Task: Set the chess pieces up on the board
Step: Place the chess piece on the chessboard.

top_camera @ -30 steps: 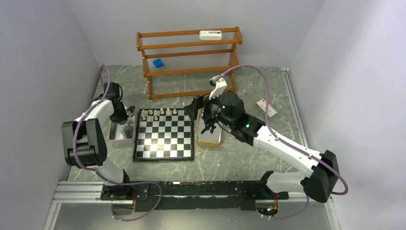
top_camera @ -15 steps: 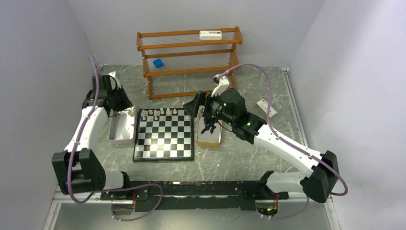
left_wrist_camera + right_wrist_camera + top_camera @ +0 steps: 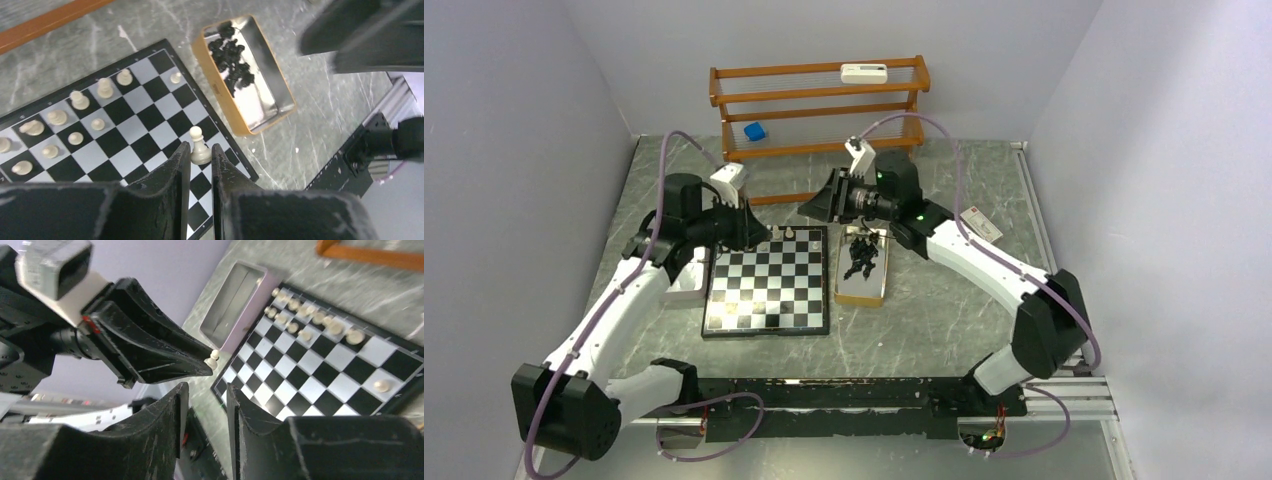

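The board (image 3: 767, 300) lies at the table's middle, with several cream chess pieces (image 3: 75, 117) on its two far rows. My left gripper (image 3: 759, 232) hovers over the board's far side, shut on a cream pawn (image 3: 200, 148) that stands upright between its fingertips. In the right wrist view the same pawn (image 3: 214, 359) shows at the left gripper's tip (image 3: 206, 366). The black chess pieces (image 3: 861, 258) are heaped in an orange-sided metal tray (image 3: 861, 296). My right gripper (image 3: 809, 210) hangs above the board's far right corner, pointing left. Its jaws (image 3: 207, 386) stand narrowly apart with nothing between them.
A lilac metal tray (image 3: 686, 285) sits against the board's left side. A wooden rack (image 3: 819, 110) at the back holds a blue cube (image 3: 754, 131) and a white device (image 3: 864, 72). A small card (image 3: 980, 225) lies at the right.
The left arm swung from the lilac tray to the board's far side. The right gripper moved sideways from the orange tray, turned left, and its jaws narrowed.
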Robot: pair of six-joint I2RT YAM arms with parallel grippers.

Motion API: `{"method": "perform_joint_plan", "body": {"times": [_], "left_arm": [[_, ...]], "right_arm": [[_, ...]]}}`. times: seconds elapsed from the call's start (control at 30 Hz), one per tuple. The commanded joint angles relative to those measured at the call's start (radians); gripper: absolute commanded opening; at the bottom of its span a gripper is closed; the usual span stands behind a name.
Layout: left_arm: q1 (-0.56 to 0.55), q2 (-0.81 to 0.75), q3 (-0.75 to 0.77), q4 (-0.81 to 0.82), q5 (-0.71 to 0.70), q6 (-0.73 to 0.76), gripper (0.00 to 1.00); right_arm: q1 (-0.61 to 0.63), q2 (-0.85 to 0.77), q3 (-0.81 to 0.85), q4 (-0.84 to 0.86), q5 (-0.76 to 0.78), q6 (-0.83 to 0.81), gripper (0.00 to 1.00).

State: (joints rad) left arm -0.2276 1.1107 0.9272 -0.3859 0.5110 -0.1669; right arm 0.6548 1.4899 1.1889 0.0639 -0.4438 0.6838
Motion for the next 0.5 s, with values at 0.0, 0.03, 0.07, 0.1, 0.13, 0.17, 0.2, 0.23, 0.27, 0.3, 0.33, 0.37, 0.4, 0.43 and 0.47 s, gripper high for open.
{"method": "perform_joint_plan", "body": {"times": [0.0, 0.03, 0.07, 0.1, 0.13, 0.17, 0.2, 0.23, 0.27, 0.3, 0.33, 0.37, 0.4, 0.43, 0.47], "left_arm": [[-0.052, -0.047, -0.038, 0.077, 0.086, 0.058, 0.08], [-0.060, -0.054, -0.047, 0.084, 0.095, 0.063, 0.08], [-0.067, -0.059, -0.053, 0.090, 0.105, 0.068, 0.08], [-0.073, -0.060, -0.060, 0.096, 0.117, 0.072, 0.08], [-0.079, -0.059, -0.066, 0.105, 0.131, 0.080, 0.09], [-0.085, -0.055, -0.071, 0.114, 0.150, 0.085, 0.09], [-0.092, -0.050, -0.075, 0.121, 0.159, 0.089, 0.09], [-0.101, -0.044, -0.079, 0.128, 0.162, 0.094, 0.09], [-0.109, -0.037, -0.082, 0.133, 0.166, 0.099, 0.09], [-0.119, -0.029, -0.084, 0.139, 0.170, 0.108, 0.09], [-0.130, -0.023, -0.085, 0.142, 0.163, 0.115, 0.09], [-0.140, -0.018, -0.085, 0.142, 0.146, 0.121, 0.10], [-0.149, -0.014, -0.085, 0.142, 0.133, 0.127, 0.10], [-0.156, -0.011, -0.085, 0.142, 0.121, 0.130, 0.09], [-0.166, -0.008, -0.085, 0.142, 0.114, 0.134, 0.09]], "right_arm": [[-0.015, 0.079, 0.046, 0.038, -0.239, 0.073, 0.38], [-0.017, 0.102, 0.058, 0.028, -0.267, 0.078, 0.38], [-0.018, 0.126, 0.076, 0.014, -0.294, 0.077, 0.38], [-0.017, 0.150, 0.094, -0.005, -0.324, 0.075, 0.39], [-0.018, 0.175, 0.110, -0.014, -0.351, 0.080, 0.40], [-0.018, 0.191, 0.113, -0.010, -0.377, 0.091, 0.41], [-0.017, 0.203, 0.113, 0.002, -0.405, 0.106, 0.41], [-0.017, 0.219, 0.117, 0.010, -0.427, 0.119, 0.41], [-0.018, 0.230, 0.121, 0.011, -0.447, 0.125, 0.41], [-0.017, 0.240, 0.125, 0.011, -0.461, 0.128, 0.41], [-0.017, 0.244, 0.129, -0.003, -0.466, 0.125, 0.41], [-0.017, 0.246, 0.135, -0.023, -0.466, 0.115, 0.41], [-0.018, 0.249, 0.141, -0.046, -0.465, 0.099, 0.41], [-0.017, 0.252, 0.145, -0.070, -0.462, 0.086, 0.41], [-0.017, 0.256, 0.149, -0.101, -0.457, 0.069, 0.41]]}}
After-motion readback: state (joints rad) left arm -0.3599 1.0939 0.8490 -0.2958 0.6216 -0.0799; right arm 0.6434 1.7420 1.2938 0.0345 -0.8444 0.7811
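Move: The left hand already grips a white pawn just at its fingertips, about 1 cm to its right. The right gripper hangs roughly 10 cm to the left hand's right and 5 cm above it, level fore and aft. From the right hand, the pawn is about 9 cm left and 5 cm lower. The chessboard's middle lies some 19 cm below the left hand, 2 cm back and 2 cm left; the black-piece tray is about 22 cm below the right hand, 14 cm right, 2 cm ahead. The right hand's part-open fingertips come up around the head of the white pawn still pinched by the left, without closing; a touch can't be made out. It sinks about 5 cm while going left and back, turning counter-clockwise and tipping down some 20 degrees each. The left hand carries the pawn right and back to meet it, about 6 cm over the board, turning clockwise. ##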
